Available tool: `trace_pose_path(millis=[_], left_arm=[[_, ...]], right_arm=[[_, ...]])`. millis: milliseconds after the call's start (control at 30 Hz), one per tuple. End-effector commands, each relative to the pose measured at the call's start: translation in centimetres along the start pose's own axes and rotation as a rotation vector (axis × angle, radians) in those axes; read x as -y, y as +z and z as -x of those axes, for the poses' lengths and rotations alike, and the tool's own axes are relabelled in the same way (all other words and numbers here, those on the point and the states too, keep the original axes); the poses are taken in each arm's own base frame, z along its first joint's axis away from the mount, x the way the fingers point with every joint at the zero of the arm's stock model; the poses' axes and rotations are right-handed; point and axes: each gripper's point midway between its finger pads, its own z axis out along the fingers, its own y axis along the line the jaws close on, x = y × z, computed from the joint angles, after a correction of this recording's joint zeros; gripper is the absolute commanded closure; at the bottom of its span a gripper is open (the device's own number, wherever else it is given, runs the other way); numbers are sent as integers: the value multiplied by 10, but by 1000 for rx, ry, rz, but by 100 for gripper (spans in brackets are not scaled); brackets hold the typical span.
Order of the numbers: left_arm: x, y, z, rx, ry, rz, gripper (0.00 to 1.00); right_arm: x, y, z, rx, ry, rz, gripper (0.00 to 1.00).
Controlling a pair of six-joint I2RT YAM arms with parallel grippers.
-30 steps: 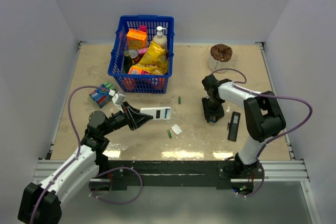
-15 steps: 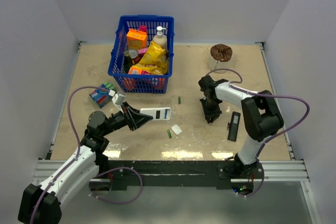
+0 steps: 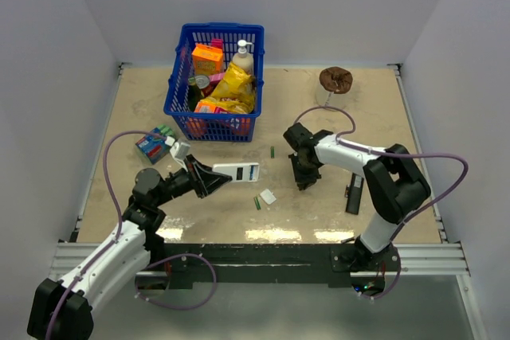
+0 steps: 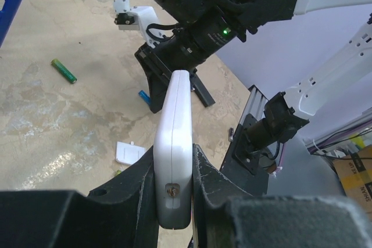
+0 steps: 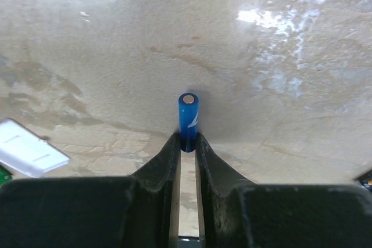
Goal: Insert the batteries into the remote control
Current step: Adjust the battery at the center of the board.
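Note:
My left gripper (image 3: 213, 178) is shut on the near end of the white remote control (image 3: 237, 171), holding it on edge above the table (image 4: 176, 114). My right gripper (image 3: 301, 181) points down at the table right of the remote. Its fingertips (image 5: 187, 139) are shut on the lower end of a blue battery (image 5: 188, 113), which sticks out past them with its silver end showing. One green battery (image 3: 272, 151) lies behind the remote and another (image 3: 257, 202) in front of it. The left wrist view shows the green battery (image 4: 63, 70) and the right gripper beyond the remote.
A small white cover piece (image 3: 268, 196) lies beside the nearer green battery. A slim black remote (image 3: 355, 191) lies to the right. A blue basket (image 3: 209, 127) full of groceries stands at the back, a battery pack (image 3: 151, 146) to its left, a brown object (image 3: 335, 79) at the back right.
The right arm has swung left towards the middle of the table, and its jaws have closed in on the blue battery. The left arm and the remote have not moved.

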Motion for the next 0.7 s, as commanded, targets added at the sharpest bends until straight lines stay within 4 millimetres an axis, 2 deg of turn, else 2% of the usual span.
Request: trace_pose_path(millis=[0, 100, 133, 200, 233, 333, 500, 600, 667], left_arm=[[10, 4, 19, 62, 46, -31, 100], [5, 2, 14, 78, 19, -26, 100], [6, 2, 16, 95, 9, -29, 100], [0, 2, 13, 108, -17, -9, 100], [-2, 2, 16, 128, -35, 1, 100], [-13, 2, 12, 145, -101, 46, 100], [-24, 1, 4, 166, -204, 84, 100], [-27, -3, 3, 212, -266, 84, 100], [-23, -5, 10, 256, -291, 64, 100]], right_arm=[[-23, -3, 24, 156, 24, 66, 100], [-39, -28, 29, 217, -26, 124, 100], [-44, -43, 33, 244, -35, 147, 100], [-53, -59, 30, 251, -59, 180, 100], [-60, -76, 36, 287, -65, 219, 100], [-76, -113, 39, 349, -92, 294, 100], [-112, -163, 30, 397, -156, 516, 100], [-126, -185, 22, 389, -181, 624, 100], [-132, -192, 17, 367, -182, 668, 100]])
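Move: Some 16 cm to the right hand's left, 3 cm nearer the base and about 15 cm higher is the battery slot of the remote control. Low on the table, the battery cover lies 10 cm left and 3 cm back from the right hand, and a green battery 9 cm left and 11 cm ahead. From the left hand, gripping the remote, the slot is 6 cm right and 1 cm ahead; the held blue battery is roughly 22 cm right, 4 cm ahead and 15 cm lower. Rising about 17 cm from just over the table and carrying some 11 cm to the left, the right hand takes the pinched blue battery towards the remote's slot, first leftwards, then steeply up, while its down-pointing fingers swing some 35 degrees to slant left and forward. The left hand keeps its grip and brings the remote down 3 cm, slightly forward, tilting it. ##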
